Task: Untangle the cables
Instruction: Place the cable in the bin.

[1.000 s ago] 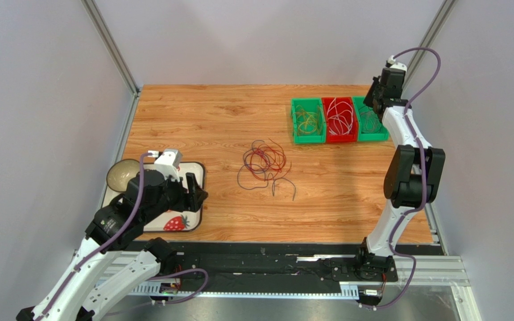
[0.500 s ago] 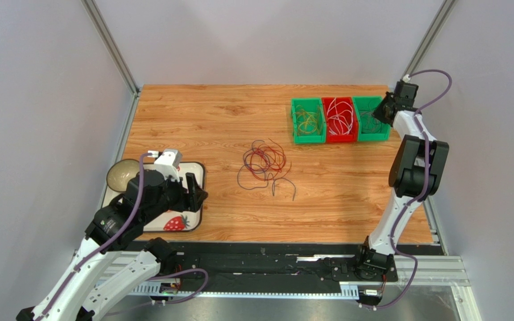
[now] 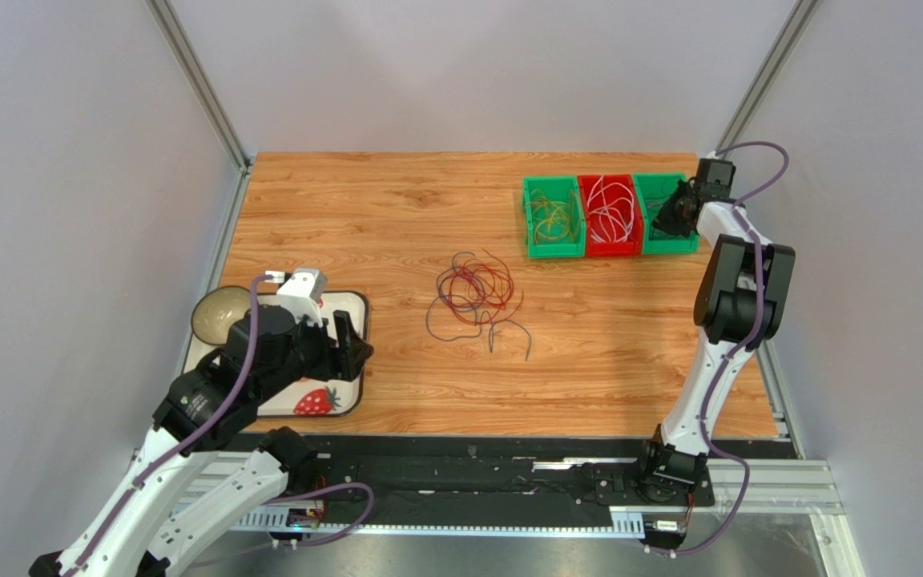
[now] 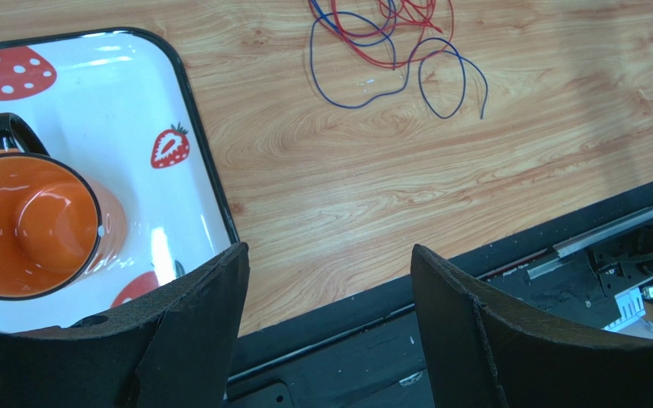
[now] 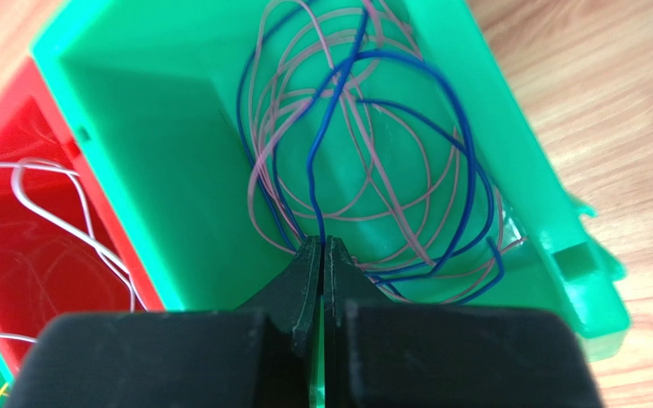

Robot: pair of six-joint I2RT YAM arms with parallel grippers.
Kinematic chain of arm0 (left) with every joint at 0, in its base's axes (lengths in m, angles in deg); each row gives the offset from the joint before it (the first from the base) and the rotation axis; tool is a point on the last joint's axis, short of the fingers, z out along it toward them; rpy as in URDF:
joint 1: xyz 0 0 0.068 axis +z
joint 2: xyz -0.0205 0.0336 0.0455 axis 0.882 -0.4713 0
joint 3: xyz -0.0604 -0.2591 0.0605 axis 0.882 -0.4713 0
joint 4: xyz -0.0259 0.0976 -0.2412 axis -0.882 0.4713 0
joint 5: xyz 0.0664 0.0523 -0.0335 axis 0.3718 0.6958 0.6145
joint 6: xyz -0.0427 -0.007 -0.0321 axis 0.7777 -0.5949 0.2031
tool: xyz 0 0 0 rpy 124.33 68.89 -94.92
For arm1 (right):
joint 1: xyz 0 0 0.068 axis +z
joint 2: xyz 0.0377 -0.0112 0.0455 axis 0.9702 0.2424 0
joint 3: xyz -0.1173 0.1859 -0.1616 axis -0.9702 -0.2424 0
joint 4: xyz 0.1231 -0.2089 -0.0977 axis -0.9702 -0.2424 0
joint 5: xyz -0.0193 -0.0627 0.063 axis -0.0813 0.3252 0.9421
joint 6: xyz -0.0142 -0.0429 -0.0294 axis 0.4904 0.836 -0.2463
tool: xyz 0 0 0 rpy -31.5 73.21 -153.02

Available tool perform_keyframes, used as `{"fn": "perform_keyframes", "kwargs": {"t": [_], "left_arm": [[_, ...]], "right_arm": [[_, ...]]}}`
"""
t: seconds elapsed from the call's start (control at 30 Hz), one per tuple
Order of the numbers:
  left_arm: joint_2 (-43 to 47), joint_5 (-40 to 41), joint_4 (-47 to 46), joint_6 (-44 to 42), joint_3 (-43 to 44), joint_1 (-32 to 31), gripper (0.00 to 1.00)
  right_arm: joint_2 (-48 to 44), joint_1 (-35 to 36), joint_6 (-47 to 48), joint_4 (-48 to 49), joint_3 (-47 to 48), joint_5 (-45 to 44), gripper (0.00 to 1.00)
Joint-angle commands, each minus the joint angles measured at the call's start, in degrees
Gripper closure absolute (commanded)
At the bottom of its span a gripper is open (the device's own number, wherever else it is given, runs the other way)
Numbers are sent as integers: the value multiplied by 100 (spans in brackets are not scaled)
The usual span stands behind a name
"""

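A loose tangle of red and purple-blue cables (image 3: 474,292) lies mid-table; its near loops (image 4: 381,34) show at the top of the left wrist view. My right gripper (image 3: 670,216) reaches down into the right green bin (image 3: 671,248). Its jaws (image 5: 322,245) are pressed together on a blue cable (image 5: 338,93) that rises from the tips, among pink and blue cables inside the green bin (image 5: 151,127). My left gripper (image 3: 352,349) hovers at the tray's right edge, far from the tangle. Its fingers stand wide apart (image 4: 328,251) with nothing between them.
A red bin (image 3: 611,250) with white cables and a second green bin (image 3: 553,253) with yellow ones stand beside the right green bin. Under the left arm is a strawberry-print tray (image 4: 134,102) with an orange mug (image 4: 32,225). A bowl (image 3: 216,315) sits at its far left.
The right arm has swung its gripper from above the bins down into the right green bin. The left arm and the table tangle have not moved.
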Motion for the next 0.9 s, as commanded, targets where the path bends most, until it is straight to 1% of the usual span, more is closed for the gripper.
{"fn": "perform_keyframes", "kwargs": {"t": [0.0, 0.13, 0.33, 0.37, 0.43, 0.47, 0.57, 0.63, 0.7, 0.73, 0.77, 0.8, 0.87], "left_arm": [[19, 37, -48, 29, 77, 0, 22], [28, 28, -48, 20, 77, 9, 22], [55, 28, -57, 12, 77, 17, 22], [55, 28, -57, 12, 77, 9, 22], [81, 28, -57, 12, 85, 17, 22], [98, 28, -48, 12, 85, 17, 22], [186, 45, -57, 12, 94, 9, 22], [283, 80, -31, 20, 112, 9, 20], [405, 107, -39, 3, 173, 9, 13], [450, 98, -65, 20, 191, 9, 8], [520, 168, -83, 81, 226, 9, 1], [668, 229, -127, 282, 226, 9, 1], [862, 361, -223, 424, 130, 17, 1]], "right_arm": [[107, 4, -65, -193, 390, 221, 100], [134, 39, -22, -386, 549, 406, 100], [108, 83, 110, -957, 830, 371, 100], [90, 92, 128, -1001, 856, 353, 99], [29, 118, 163, -1125, 830, 301, 92], [-58, 119, 189, -1160, 804, 231, 84], [-217, 136, 198, -1300, 786, 151, 75], [-314, 136, 198, -1432, 839, 142, 70], [-463, 145, 207, -1528, 865, 107, 66], [-516, 145, 216, -1573, 892, 55, 63], [-560, 145, 242, -1625, 935, 28, 62], [-647, 145, 251, -1756, 988, 11, 62], [-744, 145, 277, -1863, 1111, -7, 60]]}}
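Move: The right fingers still pinch the blue cable low in the near part of the right-hand green bin, whose middle is about 3 cm ahead, 2 cm right and 3 cm below. The red bin's middle lies some 9 cm left and 3 cm ahead of the hand, the left-hand green bin about 20 cm left and 3 cm ahead. From the left hand, the right-hand green bin is roughly 40 cm ahead, 57 cm right and 20 cm down. Ease the right gripper nearly 2 cm left and slightly up with its fingers still shut on the blue cable, then open them to a bit under half and let go, drawing back about 2.5 cm, tipping the fingers some 8 degrees farther down and rising at the end. Late on, start the left gripper up about 1.5 cm over the tray side and open it fully. ##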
